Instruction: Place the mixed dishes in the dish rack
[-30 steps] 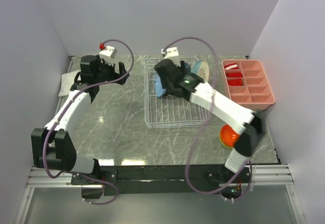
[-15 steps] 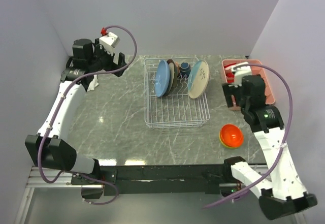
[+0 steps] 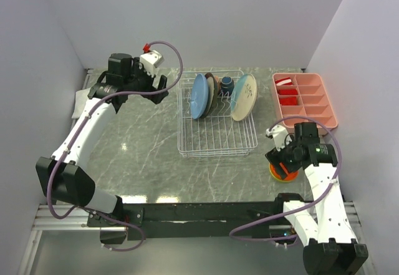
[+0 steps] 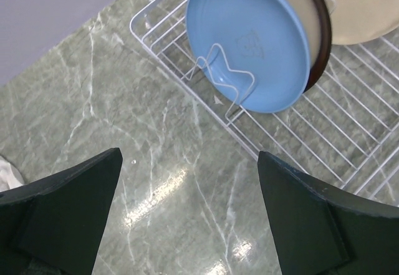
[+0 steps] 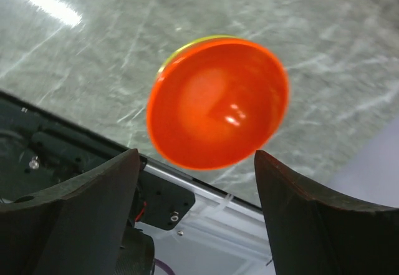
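Note:
The white wire dish rack point(image 3: 215, 139) holds a light blue plate point(image 3: 199, 96), a maroon-rimmed plate point(image 3: 212, 93), a dark blue mug point(image 3: 226, 85) and a cream plate point(image 3: 244, 97), all on edge. The left wrist view shows the blue plate point(image 4: 249, 44), the maroon rim point(image 4: 322, 38) and the rack wires point(image 4: 349, 131). My left gripper point(image 3: 159, 91) is open and empty, left of the rack point(image 4: 187, 219). The orange bowl point(image 3: 285, 174) sits nested in a yellow-green bowl point(image 5: 184, 48) at the table's front right. My right gripper point(image 3: 280, 160) is open just above the orange bowl point(image 5: 218, 100), jaws either side.
A pink compartment tray point(image 3: 318, 116) with red items stands at the back right. A white folded cloth point(image 3: 80, 103) lies at the far left. The table's front edge and the black frame point(image 5: 75, 144) lie right beside the bowls.
My right arm left the rack, swung to the right side, then came down over the orange bowl. My left arm moved right, toward the rack's left edge.

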Robot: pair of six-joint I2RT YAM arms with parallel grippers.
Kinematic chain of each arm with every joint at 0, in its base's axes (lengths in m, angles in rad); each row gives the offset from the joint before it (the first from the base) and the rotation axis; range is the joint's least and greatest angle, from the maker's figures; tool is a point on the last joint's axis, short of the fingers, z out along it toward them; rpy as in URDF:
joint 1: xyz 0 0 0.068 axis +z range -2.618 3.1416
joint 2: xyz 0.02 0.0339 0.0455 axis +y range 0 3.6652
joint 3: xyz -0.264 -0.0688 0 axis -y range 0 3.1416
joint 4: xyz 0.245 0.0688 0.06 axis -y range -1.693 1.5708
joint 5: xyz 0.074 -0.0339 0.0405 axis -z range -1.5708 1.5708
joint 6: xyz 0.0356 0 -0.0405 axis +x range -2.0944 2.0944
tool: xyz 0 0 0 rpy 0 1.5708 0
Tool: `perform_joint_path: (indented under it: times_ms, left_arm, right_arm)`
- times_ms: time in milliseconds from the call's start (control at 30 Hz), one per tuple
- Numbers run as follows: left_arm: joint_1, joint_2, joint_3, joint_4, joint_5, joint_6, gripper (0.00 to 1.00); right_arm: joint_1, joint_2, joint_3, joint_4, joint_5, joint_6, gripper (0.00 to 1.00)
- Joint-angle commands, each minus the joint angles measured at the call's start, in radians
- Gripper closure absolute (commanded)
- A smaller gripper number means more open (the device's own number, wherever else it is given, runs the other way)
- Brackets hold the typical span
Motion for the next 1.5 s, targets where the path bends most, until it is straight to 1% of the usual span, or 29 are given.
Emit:
perform_joint_path:
  times_ms: [0,67,200,300,467,733,867,900,933,1033,1100,1133,1200,1267,1333,1367,1467]
  left_arm:
    - [0.000,-0.009,-0.018,-0.013,-0.040,0.026,0.03]
    - [0.001,-0.014,-0.029,-0.019,-0.049,0.031,0.03]
    - [0.001,-0.019,-0.041,-0.022,-0.069,0.040,0.02]
    - [0.001,-0.017,-0.042,-0.022,-0.073,0.041,0.02]
    - [0.001,-0.017,-0.048,-0.022,-0.081,0.047,0.02]
    - [0.001,-0.008,-0.050,-0.022,-0.089,0.052,0.02]
    - [0.001,0.003,-0.044,-0.019,-0.084,0.051,0.02]
    - [0.001,0.004,-0.044,-0.019,-0.084,0.050,0.02]
    - [0.000,0.009,-0.041,-0.018,-0.081,0.049,0.02]
    - [0.000,0.018,-0.041,-0.018,-0.079,0.050,0.02]
    - [0.001,0.021,-0.041,-0.015,-0.073,0.050,0.02]
    - [0.001,0.027,-0.041,-0.016,-0.072,0.047,0.02]
    - [0.000,0.030,-0.038,-0.018,-0.058,0.046,0.02]
    - [0.000,0.031,-0.041,-0.021,-0.044,0.047,0.02]
    - [0.000,0.034,-0.048,-0.015,-0.020,0.040,0.02]
    - [0.000,0.038,-0.055,-0.007,-0.017,0.029,0.02]
    - [-0.002,0.055,-0.067,0.019,0.000,-0.021,0.03]
  right_arm:
    - [-0.004,0.001,-0.041,-0.009,-0.078,-0.095,0.22]
    - [-0.004,0.017,-0.058,-0.021,-0.098,-0.118,0.26]
    - [-0.004,0.021,-0.098,0.017,-0.094,-0.139,0.29]
    - [-0.004,0.047,-0.106,0.036,-0.098,-0.159,0.34]
    - [-0.004,0.090,-0.093,0.048,-0.109,-0.171,0.49]
    - [-0.004,0.119,-0.098,0.031,-0.141,-0.208,0.49]
    - [0.000,0.134,-0.106,0.054,-0.144,-0.204,0.50]
    - [0.002,0.137,-0.109,0.059,-0.141,-0.199,0.52]
    - [0.003,0.142,-0.106,0.060,-0.144,-0.197,0.65]
    - [0.008,0.159,-0.095,0.051,-0.151,-0.193,0.81]
    - [0.009,0.159,-0.090,0.048,-0.147,-0.191,0.86]
    - [0.010,0.157,-0.084,0.042,-0.144,-0.193,0.92]
    - [0.010,0.134,-0.043,0.013,-0.138,-0.184,0.99]
    - [0.011,0.104,0.003,-0.045,-0.140,-0.181,1.00]
    - [0.019,0.088,0.096,-0.091,-0.140,-0.174,1.00]
    - [0.020,0.088,0.133,-0.140,-0.141,-0.168,1.00]
    - [0.023,0.111,0.318,-0.228,-0.146,-0.141,1.00]
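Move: The orange bowl's middle sits roughly 3 cm ahead of the open right gripper, about 1 cm to its right and some 7 cm below, nested in the yellow bowl, whose middle is about 1 cm lower. The dish rack's middle is around 25 cm ahead and 24 cm left of that gripper; the pink cutlery tray's is some 28 cm ahead and 8 cm right. From the left gripper, the orange bowl is about 48 cm right, 20 cm back and 22 cm down. Sink the right gripper about 5 cm and ease it some 2 cm left towards the orange bowl's near-left rim, turning roughly 12 degrees counter-clockwise and narrowing the fingers. Shut them to pinch that rim, then go straight up about 6 cm with the bowl. Meanwhile let the left gripper, open and empty, sink nearly 5 cm beside the rack. ##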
